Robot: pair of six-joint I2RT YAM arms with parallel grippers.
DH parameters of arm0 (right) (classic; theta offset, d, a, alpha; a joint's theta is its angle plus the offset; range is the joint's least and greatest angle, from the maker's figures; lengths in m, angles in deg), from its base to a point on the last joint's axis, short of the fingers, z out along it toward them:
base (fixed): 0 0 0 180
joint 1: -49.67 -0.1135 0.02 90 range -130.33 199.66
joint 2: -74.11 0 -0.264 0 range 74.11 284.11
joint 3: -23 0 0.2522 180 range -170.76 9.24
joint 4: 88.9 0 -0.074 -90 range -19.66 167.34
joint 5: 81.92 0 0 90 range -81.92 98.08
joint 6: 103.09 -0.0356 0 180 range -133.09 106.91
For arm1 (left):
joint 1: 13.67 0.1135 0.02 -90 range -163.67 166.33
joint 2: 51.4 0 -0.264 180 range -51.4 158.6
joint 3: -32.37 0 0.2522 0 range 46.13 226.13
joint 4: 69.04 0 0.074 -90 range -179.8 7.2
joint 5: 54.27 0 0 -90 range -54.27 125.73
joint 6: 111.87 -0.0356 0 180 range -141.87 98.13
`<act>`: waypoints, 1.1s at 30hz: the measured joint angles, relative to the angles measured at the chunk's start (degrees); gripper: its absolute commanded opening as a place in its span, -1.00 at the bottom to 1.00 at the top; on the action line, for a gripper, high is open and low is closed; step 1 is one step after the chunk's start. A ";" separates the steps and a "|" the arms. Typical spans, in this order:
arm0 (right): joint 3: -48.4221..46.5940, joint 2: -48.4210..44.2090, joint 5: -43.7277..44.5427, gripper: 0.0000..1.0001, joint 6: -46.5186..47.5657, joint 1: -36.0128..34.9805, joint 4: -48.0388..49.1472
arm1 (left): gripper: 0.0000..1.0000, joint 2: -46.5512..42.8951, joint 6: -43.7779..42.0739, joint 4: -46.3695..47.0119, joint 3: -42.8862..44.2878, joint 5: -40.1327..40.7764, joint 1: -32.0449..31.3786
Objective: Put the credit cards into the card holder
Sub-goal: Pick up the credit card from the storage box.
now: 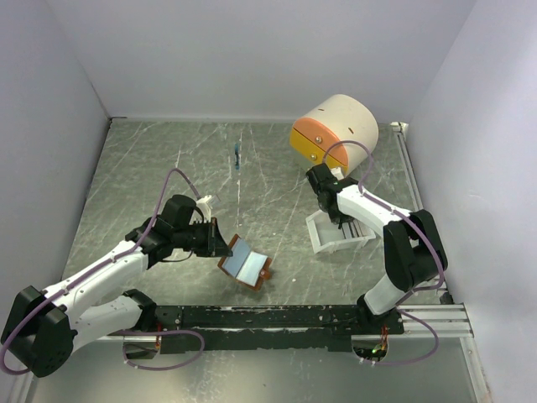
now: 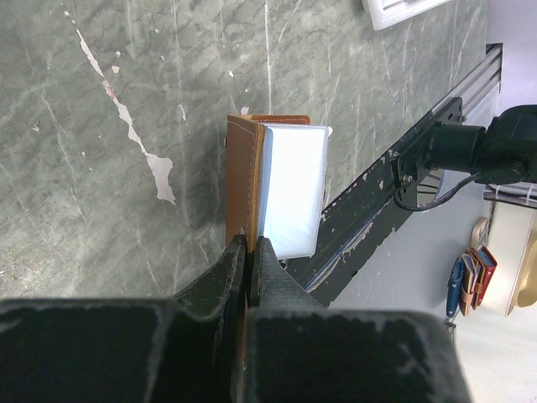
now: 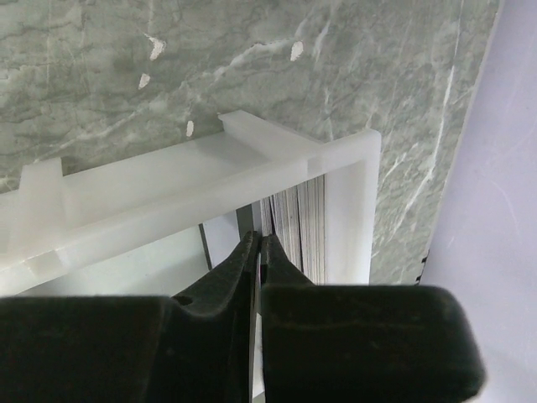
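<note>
The card holder (image 1: 245, 262) is held open in the air above the table's front centre, brown outside with pale blue-grey pockets (image 2: 294, 189) facing up. My left gripper (image 2: 249, 243) is shut on its brown flap (image 2: 245, 176), which stands on edge between the fingers. The credit cards (image 3: 304, 222) stand on edge as a thin stack against the right wall of a white tray (image 3: 210, 180). My right gripper (image 3: 260, 242) reaches down into that tray beside the stack, shut on one thin card edge that shows as a pale line between the fingers. From above, the right gripper (image 1: 336, 220) sits over the tray (image 1: 323, 243).
A cream-and-orange rounded drawer box (image 1: 336, 130) stands at the back right, just behind the right arm. A dark mounting rail (image 1: 277, 317) runs along the near edge, close to the card holder. White walls close in the table on three sides.
</note>
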 measured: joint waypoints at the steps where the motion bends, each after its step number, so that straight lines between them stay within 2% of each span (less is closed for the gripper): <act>1: 0.00 0.00 -0.17 -1.00 0.09 0.00 0.02 | -0.86 0.00 0.00 0.00 0.00 0.00 0.00; 21: -0.68 -5.42 -9.07 -1.00 -1.44 0.00 -2.38 | -0.86 0.07 0.02 -0.02 0.00 0.55 0.00; 33: -3.72 -14.49 -12.48 -1.00 -5.40 -0.13 -6.21 | -0.86 1.53 2.95 1.64 0.57 0.68 0.00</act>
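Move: The right fingertips are down inside the storage box, already almost shut on a card whose middle is about 2 cm below them. The card stack stands some 3 cm to their right, and the box's middle is about 4 cm left and 2 cm back. The card holder, held in the left hand, is roughly 27 cm left, 11 cm back and slightly higher. From the left hand the card lies about 31 cm right, 12 cm ahead and 6 cm lower. Keeping its pinch on the one card, the right hand first eases left by about 2.5 cm within the box, away from the card stack, and tilts so that the fingers swing from slanting rightwards to pointing more steeply down, some 20 degrees in all. It then rises, picking up speed, to about 6 cm above where it began, still drifting a little left, with the fingers shut on the card's edge-on faces. ##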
